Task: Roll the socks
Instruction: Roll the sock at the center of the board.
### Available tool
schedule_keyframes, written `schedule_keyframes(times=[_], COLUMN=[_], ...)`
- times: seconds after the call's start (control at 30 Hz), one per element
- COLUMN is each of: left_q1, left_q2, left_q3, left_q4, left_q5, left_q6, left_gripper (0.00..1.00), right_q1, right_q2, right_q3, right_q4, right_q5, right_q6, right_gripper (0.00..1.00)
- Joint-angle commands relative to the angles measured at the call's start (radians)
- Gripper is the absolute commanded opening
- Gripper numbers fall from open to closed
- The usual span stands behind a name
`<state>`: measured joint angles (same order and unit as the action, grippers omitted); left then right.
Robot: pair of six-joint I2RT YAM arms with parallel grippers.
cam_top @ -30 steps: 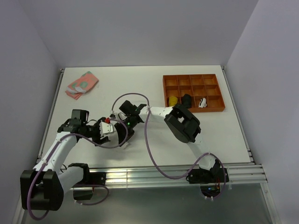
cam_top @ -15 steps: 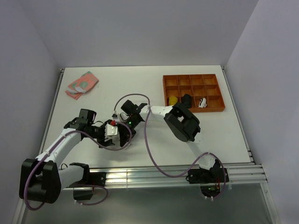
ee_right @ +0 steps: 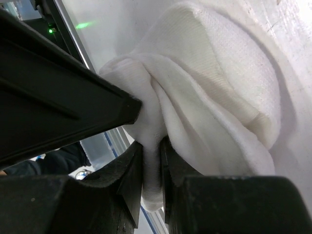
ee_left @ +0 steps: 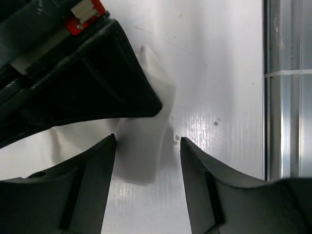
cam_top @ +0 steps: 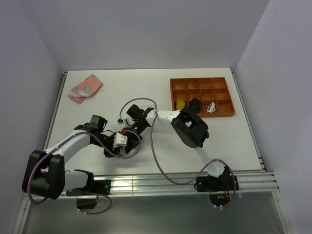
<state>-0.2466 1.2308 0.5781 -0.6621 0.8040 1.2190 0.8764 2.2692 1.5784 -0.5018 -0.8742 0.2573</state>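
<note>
A plain white sock (ee_right: 219, 83) lies bunched on the white table. My right gripper (ee_right: 151, 146) is shut on a fold of it, and the fabric bulges out above the fingers. In the left wrist view the sock's end (ee_left: 163, 92) lies flat, partly under the right gripper's black finger (ee_left: 97, 87). My left gripper (ee_left: 147, 140) stands open just over that end, one finger on each side, touching nothing. Seen from above, the left gripper (cam_top: 127, 145) and right gripper (cam_top: 132, 129) meet near the table's front middle and hide the sock.
An orange divided tray (cam_top: 201, 79) sits at the back right with a yellow item (cam_top: 181, 105) and a small white-and-black item (cam_top: 211, 107) in it. A pink and green cloth (cam_top: 85, 87) lies at the back left. The metal rail (ee_left: 287, 97) runs along the near edge.
My left gripper has moved right, up to the right gripper and the sock's end, and its jaws have narrowed a little. The right gripper has kept its hold and barely moved.
</note>
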Motion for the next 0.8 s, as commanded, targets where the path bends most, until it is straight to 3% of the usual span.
schedule_keyframes(times=[0.0, 0.27, 0.47, 0.53, 0.6, 0.77], left_q1=[-0.016, -0.017, -0.019, -0.019, -0.019, -0.019], left_q2=[0.060, 0.220, 0.283, 0.300, 0.326, 0.395], left_q3=[0.049, 0.154, 0.193, 0.207, 0.221, 0.258], left_q4=[-0.045, -0.122, -0.165, -0.177, -0.194, -0.244], left_q5=[0.009, 0.017, 0.021, 0.024, 0.024, 0.024], left_q6=[0.024, -0.009, -0.021, -0.024, -0.030, -0.029], left_gripper=[0.58, 0.36, 0.14, 0.06, 0.03, 0.00], right_q1=[-0.010, -0.008, -0.010, -0.010, -0.010, -0.010], right_q2=[0.069, 0.020, -0.063, -0.123, -0.170, -0.342], right_q3=[-0.049, -0.119, -0.188, -0.222, -0.287, -0.447], right_q4=[-0.093, -0.023, 0.039, 0.072, 0.127, 0.245], right_q5=[0.167, 0.181, 0.256, 0.314, 0.357, 0.468], right_q6=[-0.033, -0.004, 0.051, 0.074, 0.097, 0.143], right_gripper=[0.23, 0.24, 0.33, 0.41, 0.48, 0.52])
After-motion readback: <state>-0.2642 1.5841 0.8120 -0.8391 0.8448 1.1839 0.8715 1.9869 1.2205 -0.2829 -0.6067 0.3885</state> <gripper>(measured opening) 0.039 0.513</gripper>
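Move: The white sock lies bunched about 4 cm to the left hand's right, 2 cm ahead and 1 cm below, with its near edge already between those open fingers. From the right hand, which still pinches a fold, the sock's middle lies about 2 cm ahead, 1 cm left and 1 cm below. The table's near edge runs some 11 cm behind the left hand, level with it sideways and 2 cm lower. Left fingers pinch the sock's edge, tipping some 20 degrees, while the right opens and draws 4 cm rightward. ##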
